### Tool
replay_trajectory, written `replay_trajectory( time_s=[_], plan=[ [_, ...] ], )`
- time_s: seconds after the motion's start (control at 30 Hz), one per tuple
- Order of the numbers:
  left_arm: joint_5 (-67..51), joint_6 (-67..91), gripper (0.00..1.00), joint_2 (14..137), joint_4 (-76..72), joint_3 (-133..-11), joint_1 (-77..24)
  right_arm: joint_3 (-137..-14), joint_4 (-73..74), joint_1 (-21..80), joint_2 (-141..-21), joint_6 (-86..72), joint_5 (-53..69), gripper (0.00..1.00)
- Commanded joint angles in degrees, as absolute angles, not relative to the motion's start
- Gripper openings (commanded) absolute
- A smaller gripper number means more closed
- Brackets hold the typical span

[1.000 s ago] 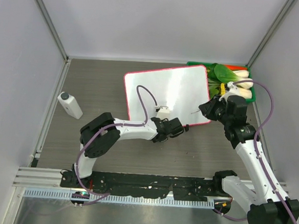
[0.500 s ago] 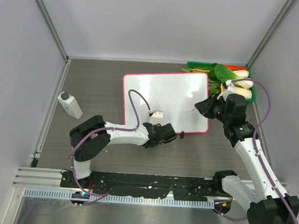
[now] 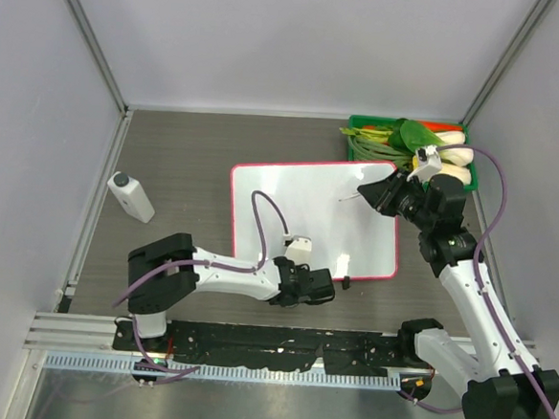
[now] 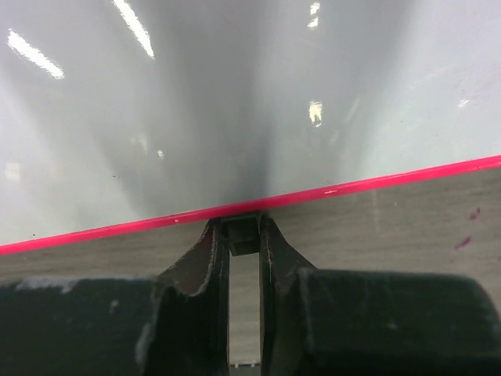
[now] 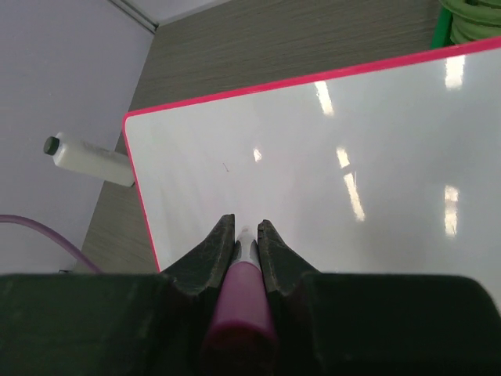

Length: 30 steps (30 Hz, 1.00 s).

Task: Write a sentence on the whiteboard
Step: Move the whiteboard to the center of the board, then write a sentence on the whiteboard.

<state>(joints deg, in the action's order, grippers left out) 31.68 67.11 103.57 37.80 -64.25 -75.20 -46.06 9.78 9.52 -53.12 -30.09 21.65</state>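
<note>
The whiteboard (image 3: 299, 211), glossy white with a thin pink-red frame, lies flat mid-table. My left gripper (image 3: 310, 281) is at its near edge. In the left wrist view its fingers (image 4: 210, 254) pinch a small black clip (image 4: 243, 235) on the board's frame (image 4: 352, 186). My right gripper (image 3: 365, 192) hovers over the board's far right part, shut on a pink marker (image 5: 243, 305) whose pale tip (image 5: 246, 235) pokes out between the fingers. No sentence shows on the white surface (image 5: 352, 172); only a tiny speck is there.
A green tray (image 3: 353, 149) of vegetables sits just beyond the board's far right corner, close to my right wrist. A white bottle (image 3: 130, 197) lies on the table at the left. A second black clip (image 3: 344, 281) sticks out of the board's near edge. Grey walls enclose the table.
The left arm has drawn back toward its base, dragging the whiteboard nearer and turning it squarer to the table. The right gripper with the marker shifted slightly left and farther away.
</note>
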Motion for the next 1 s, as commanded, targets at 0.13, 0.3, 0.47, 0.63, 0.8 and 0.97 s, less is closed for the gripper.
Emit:
replay_trajectory(
  time_s=[0.13,0.3,0.47,0.63,0.8,0.97],
  plan=[
    [26.4,70.0,0.00,101.7,45.6,-63.8,-80.9,-45.2,4.0,9.2,-51.6,-31.6,24.9,0.01],
    [26.3,71.1,0.00,102.2,47.1,-63.9,-81.3,-44.5,2.5,9.2,-50.9,-31.9,26.6,0.01],
    [26.1,70.6,0.11,102.0,47.2,-64.5,-82.6,-44.4,1.5,9.3,-51.2,-31.9,27.3,0.01],
    [25.7,69.4,0.54,100.8,47.9,-65.0,-83.9,-44.6,1.5,9.2,-51.5,-31.7,27.9,0.01],
    [26.2,67.3,0.74,96.9,49.2,-65.3,-84.5,-44.6,1.8,9.2,-52.1,-31.5,28.3,0.01],
    [28.2,60.9,0.86,89.0,49.1,-67.1,-84.4,-44.6,0.5,9.2,-53.2,-31.9,29.4,0.01]
  ],
)
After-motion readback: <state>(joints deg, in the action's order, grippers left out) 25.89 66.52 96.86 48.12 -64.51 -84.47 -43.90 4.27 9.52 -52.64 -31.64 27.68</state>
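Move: My left fingers already hold the left black clip on the whiteboard's near edge. The whiteboard's middle lies about 15 cm ahead and 6 cm to the right, nearly level; the right clip is some 14 cm to the right and 1 cm farther out, the near left corner about 13 cm to the left and 1 cm back. From my right hand the whiteboard's middle is roughly 14 cm to the left, neither ahead nor back, some 24 cm below. I keep my left hand's pinch on the black clip and drag the whiteboard straight back towards my base, about 4 cm, slowing to a near stop. Then I open the fingers wide, let go of the clip, back off another 3 cm or so while turning about 10 degrees clockwise, and rise clear. My right hand keeps the marker above the board, drifting slightly left. ##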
